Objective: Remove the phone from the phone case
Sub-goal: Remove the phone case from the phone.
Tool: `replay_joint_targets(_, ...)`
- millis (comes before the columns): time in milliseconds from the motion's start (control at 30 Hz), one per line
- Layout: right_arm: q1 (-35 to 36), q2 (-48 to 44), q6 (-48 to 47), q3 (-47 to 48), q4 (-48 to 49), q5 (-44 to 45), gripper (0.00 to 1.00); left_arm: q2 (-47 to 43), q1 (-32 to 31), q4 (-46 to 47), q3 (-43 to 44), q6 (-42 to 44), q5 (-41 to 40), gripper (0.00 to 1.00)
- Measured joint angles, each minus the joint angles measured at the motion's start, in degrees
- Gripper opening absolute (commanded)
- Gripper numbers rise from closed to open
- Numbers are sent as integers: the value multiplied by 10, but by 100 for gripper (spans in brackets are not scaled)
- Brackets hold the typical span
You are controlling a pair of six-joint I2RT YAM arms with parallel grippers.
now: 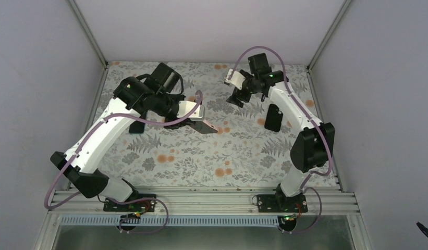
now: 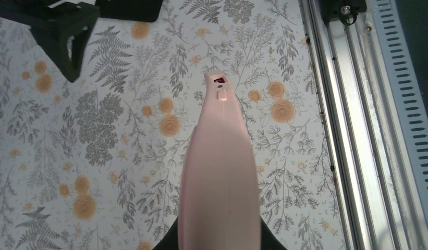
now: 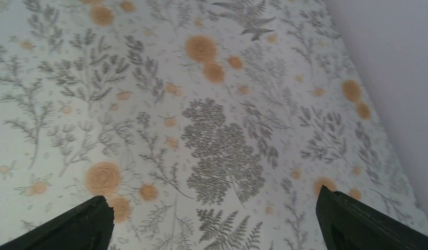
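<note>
My left gripper [image 1: 194,121] is shut on the salmon-pink phone case [image 1: 202,126] and holds it in the air over the middle of the mat. In the left wrist view the case [image 2: 219,172] runs edge-on away from the jaws, its end cutout at the far tip. From above, its upper face looks dark inside a pink rim; I cannot tell whether the phone sits in it. A bare black phone [image 1: 273,117] lies flat on the mat under the right arm, also seen as a black phone [image 2: 129,9]. My right gripper [image 1: 237,97] hangs wide open and empty [image 3: 214,219] above the far mat.
Another dark flat object [image 1: 136,128] lies on the mat, partly hidden under the left arm. The right gripper's black fingers [image 2: 65,41] show at the top left of the left wrist view. An aluminium rail [image 1: 201,200] bounds the near edge, and grey walls enclose the other sides.
</note>
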Motion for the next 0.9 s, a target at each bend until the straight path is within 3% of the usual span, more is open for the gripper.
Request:
replay_joint_targets(300,-4,-16,0,-21,-7,-24,97,-2,1,1,-7,-1,8,2)
replay_joint_targets(533,60,-139,1,-137,-24,-65,96,-2,2,30,-15,-7,6,2)
replay_joint_targets(900,62,-264,18,-196,-21,-139,96,-2,3,63,-18,-20,9,2)
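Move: The left hand still pinches the phone in its pink case; the middle lies about 5 cm to that hand's right, 1 cm back and 5 cm below. From the empty, open right hand, the cased phone is roughly 20 cm back, 14 cm to the left and 4 cm higher. The black phone on the table is about 17 cm to the right hand's right, 2 cm back and some 21 cm below. Right hand, wide open, swings back about 15 cm, rising 5, towards the pink-cased phone the left keeps holding. ##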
